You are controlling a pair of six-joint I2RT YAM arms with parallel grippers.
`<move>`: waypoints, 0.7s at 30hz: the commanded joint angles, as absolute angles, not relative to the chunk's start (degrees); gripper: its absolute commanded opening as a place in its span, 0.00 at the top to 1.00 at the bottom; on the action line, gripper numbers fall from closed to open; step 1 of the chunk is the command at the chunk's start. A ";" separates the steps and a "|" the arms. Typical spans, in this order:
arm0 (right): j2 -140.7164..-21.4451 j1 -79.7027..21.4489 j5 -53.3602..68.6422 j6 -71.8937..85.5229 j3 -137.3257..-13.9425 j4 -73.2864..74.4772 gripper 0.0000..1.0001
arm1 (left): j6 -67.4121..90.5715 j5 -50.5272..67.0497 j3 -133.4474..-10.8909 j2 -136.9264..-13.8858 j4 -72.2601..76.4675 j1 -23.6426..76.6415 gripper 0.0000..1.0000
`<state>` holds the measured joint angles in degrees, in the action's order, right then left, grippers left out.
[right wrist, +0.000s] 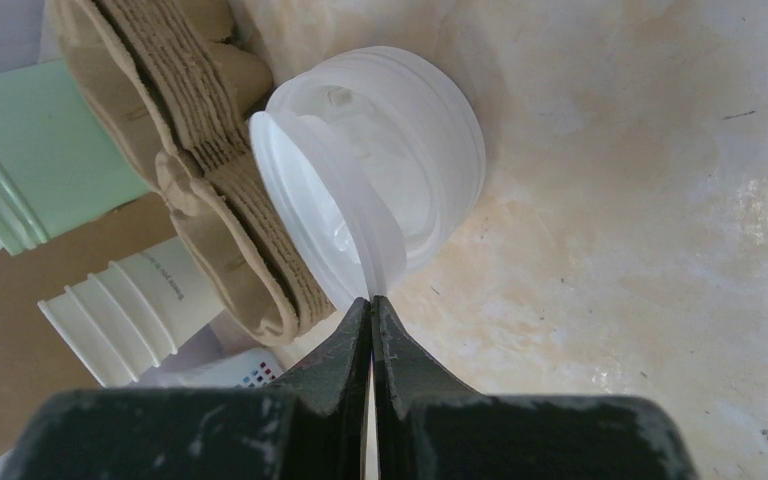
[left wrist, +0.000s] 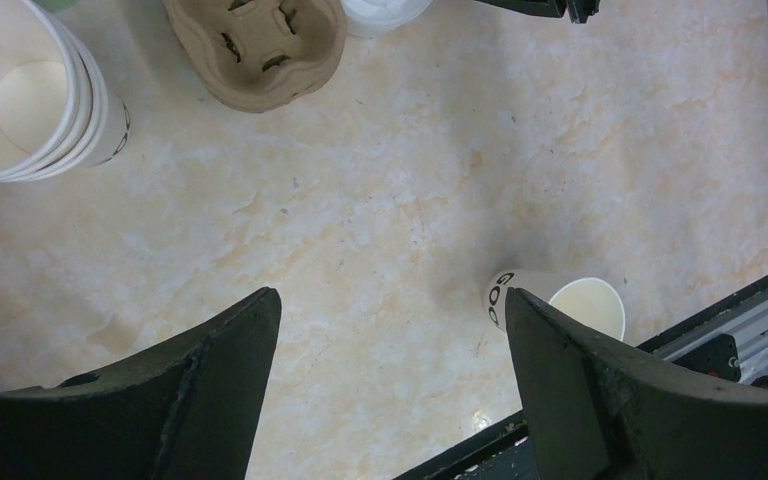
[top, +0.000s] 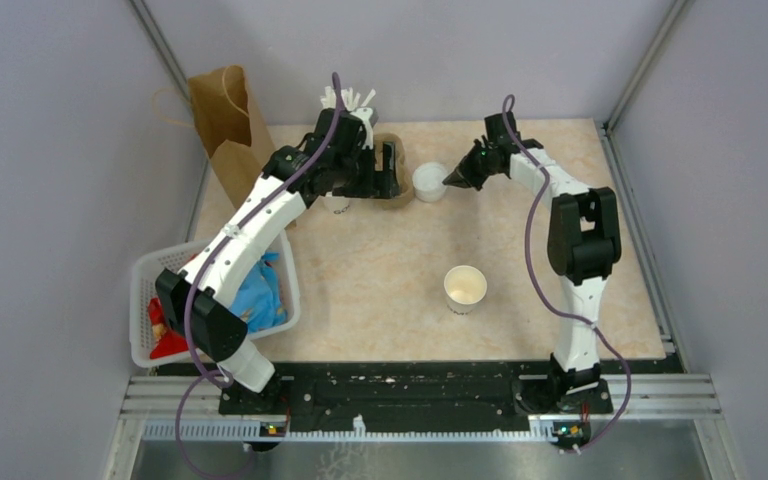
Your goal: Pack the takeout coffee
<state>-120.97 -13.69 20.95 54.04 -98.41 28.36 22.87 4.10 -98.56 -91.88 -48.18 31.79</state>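
Observation:
The takeout coffee (top: pixel 465 288) is a cream-white paper cup with dark lettering. It stands upright and lidless on the near middle of the table, and its rim shows beside my left finger (left wrist: pixel 570 300). My right gripper (right wrist: pixel 371 300) is shut on the rim of a white plastic lid (right wrist: pixel 325 200), tilted up off a stack of lids (right wrist: pixel 440 140) at the back centre (top: pixel 429 182). My left gripper (left wrist: pixel 392 295) hangs open and empty above bare table, over the brown cup carriers (top: pixel 396 198).
A stack of lidless paper cups (left wrist: pixel 30 90) and nested pulp carriers (left wrist: pixel 260 50) stand at the back. A brown paper bag (top: pixel 225 125) leans at the back left. A white basket (top: pixel 150 290) with blue packets sits at the left edge. A pale green container (right wrist: pixel 30 160) is behind the carriers.

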 commanded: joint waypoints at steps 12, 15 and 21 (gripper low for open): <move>-123.34 -13.37 22.90 53.09 -100.29 26.61 0.81 | 23.99 4.97 -97.74 -90.06 -47.59 31.65 0.11; -123.60 -13.36 22.52 52.81 -100.12 26.68 0.75 | 23.91 5.00 -97.82 -90.13 -47.53 31.68 0.11; -124.12 -13.36 20.76 51.91 -100.82 28.47 0.62 | 23.91 5.07 -97.91 -90.31 -47.55 31.68 0.11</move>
<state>-122.54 -13.69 22.06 53.32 -98.65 28.40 23.90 4.27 -97.80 -91.88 -48.27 31.79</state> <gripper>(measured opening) 0.353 0.888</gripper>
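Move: Just beyond the right fingertips, which hold a lid tilted by its near rim, is the lid stack, its middle about 4 cm left, 2 cm ahead and 3 cm below. The cup tray lies some 13 cm left and 5 cm ahead, the nested cups about 26 cm left and nearly level; the single cup stands roughly 23 cm back and 3 cm right. From the left hand, the stack lies about 9 cm right, 7 cm ahead and 17 cm below. Lowering the tilted lid the last 1 cm or so onto the lid stack, the right hand then stays put with its wrist angle practically unchanged. Its shut fingers open to about a third of their range and let go of the lid's near rim, the tips staying close beside the stack's near-right edge. ##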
